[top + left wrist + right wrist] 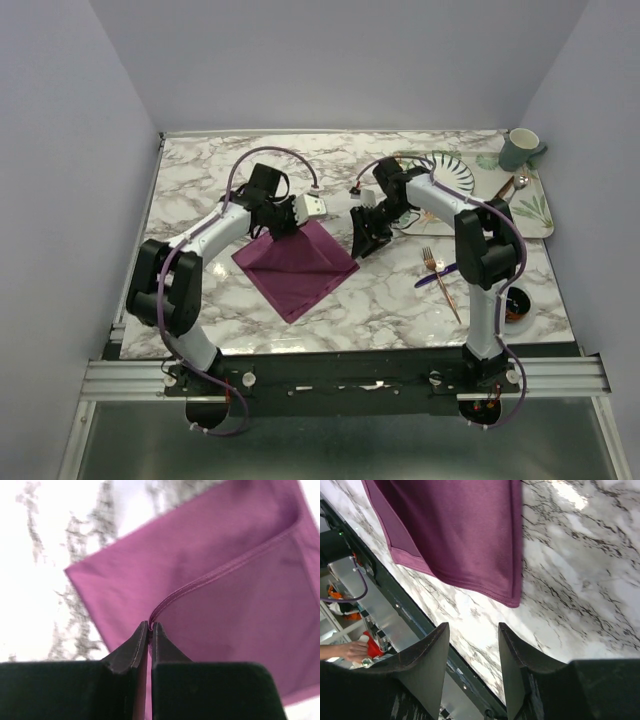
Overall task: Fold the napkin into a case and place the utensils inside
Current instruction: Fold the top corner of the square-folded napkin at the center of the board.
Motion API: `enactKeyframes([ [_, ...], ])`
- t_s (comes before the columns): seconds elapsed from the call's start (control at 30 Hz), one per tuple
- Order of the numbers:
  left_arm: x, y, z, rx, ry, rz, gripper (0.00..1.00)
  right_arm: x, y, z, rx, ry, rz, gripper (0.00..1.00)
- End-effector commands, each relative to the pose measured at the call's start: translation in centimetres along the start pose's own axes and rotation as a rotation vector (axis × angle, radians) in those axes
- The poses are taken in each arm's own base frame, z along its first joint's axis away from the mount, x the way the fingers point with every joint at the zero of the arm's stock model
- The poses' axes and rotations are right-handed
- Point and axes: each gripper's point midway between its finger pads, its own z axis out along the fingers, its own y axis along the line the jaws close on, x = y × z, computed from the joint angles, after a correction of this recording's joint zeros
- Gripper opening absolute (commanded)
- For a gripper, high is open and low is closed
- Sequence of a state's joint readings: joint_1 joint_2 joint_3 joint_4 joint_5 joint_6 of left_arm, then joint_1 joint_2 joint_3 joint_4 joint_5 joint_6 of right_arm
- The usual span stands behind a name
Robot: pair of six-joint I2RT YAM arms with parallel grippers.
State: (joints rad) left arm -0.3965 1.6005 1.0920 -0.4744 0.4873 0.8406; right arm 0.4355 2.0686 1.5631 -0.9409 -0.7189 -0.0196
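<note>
The plum-purple napkin (297,265) lies folded on the marble table, one corner pointing at the near edge. My left gripper (283,228) is at its far corner, shut on the hemmed edge; in the left wrist view the fingertips (150,626) pinch the hem of the napkin (210,580). My right gripper (362,240) hovers open by the napkin's right corner. The right wrist view shows its gripper (472,627) empty, just past the napkin (460,535). The copper fork (447,290) and dark blue knife (436,277) lie crossed on the table to the right.
A tray (535,215) at the back right carries a patterned plate (445,170), a grey-green mug (520,150) and a spoon (512,185). A small dark bowl (515,303) sits near the right front corner. The table's metal front rail (395,600) runs along the near edge.
</note>
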Motion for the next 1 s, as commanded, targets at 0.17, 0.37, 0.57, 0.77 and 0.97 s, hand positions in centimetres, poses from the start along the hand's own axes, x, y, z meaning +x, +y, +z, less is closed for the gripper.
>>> enactKeyframes([
  [0.17, -0.7, 5.6, 2.9, -0.004, -0.030, -0.093, 0.10, 0.6, -0.8, -0.2, -0.005, 0.013, 0.015, 0.52],
  [0.37, -0.7, 7.0, 3.9, -0.012, -0.030, -0.096, 0.10, 0.8, -1.0, 0.0, -0.005, 0.020, 0.015, 0.52],
  [0.57, -0.2, 7.8, 4.5, -0.022, -0.015, -0.094, 0.11, 0.7, -1.0, 0.1, -0.013, 0.021, 0.021, 0.52],
  [0.77, 0.2, 8.4, 4.9, -0.029, -0.016, -0.108, 0.11, 0.7, -1.0, 0.2, -0.015, 0.025, 0.024, 0.52],
  [0.97, 0.3, 8.9, 5.0, -0.044, -0.021, -0.110, 0.11, 0.6, -0.9, 0.1, -0.019, 0.028, 0.027, 0.52],
])
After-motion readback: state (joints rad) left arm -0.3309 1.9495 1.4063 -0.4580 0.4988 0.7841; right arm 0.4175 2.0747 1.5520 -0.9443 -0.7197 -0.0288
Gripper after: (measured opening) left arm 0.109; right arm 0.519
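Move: The left gripper holds the napkin's top-layer corner; the far corner it is being taken to lies about 12 cm ahead, 3 cm to its right and 7 cm below. At that same depth below, the napkin's left corner is some 14 cm to the left and level, its right corner about 16 cm to the right and 2 cm back, and its near corner roughly 17 cm straight back. From the right hand the far corner is about 15 cm ahead, 17 cm to the left and 5 cm below. Keep the top-layer corner pinched in the left gripper and carry it forward about 9 cm over the napkin towards the far corner, quickly at first, then easing off. Sink some 3 cm as you go, with the fingers still shut and the wrist turning only slightly counter-clockwise. ##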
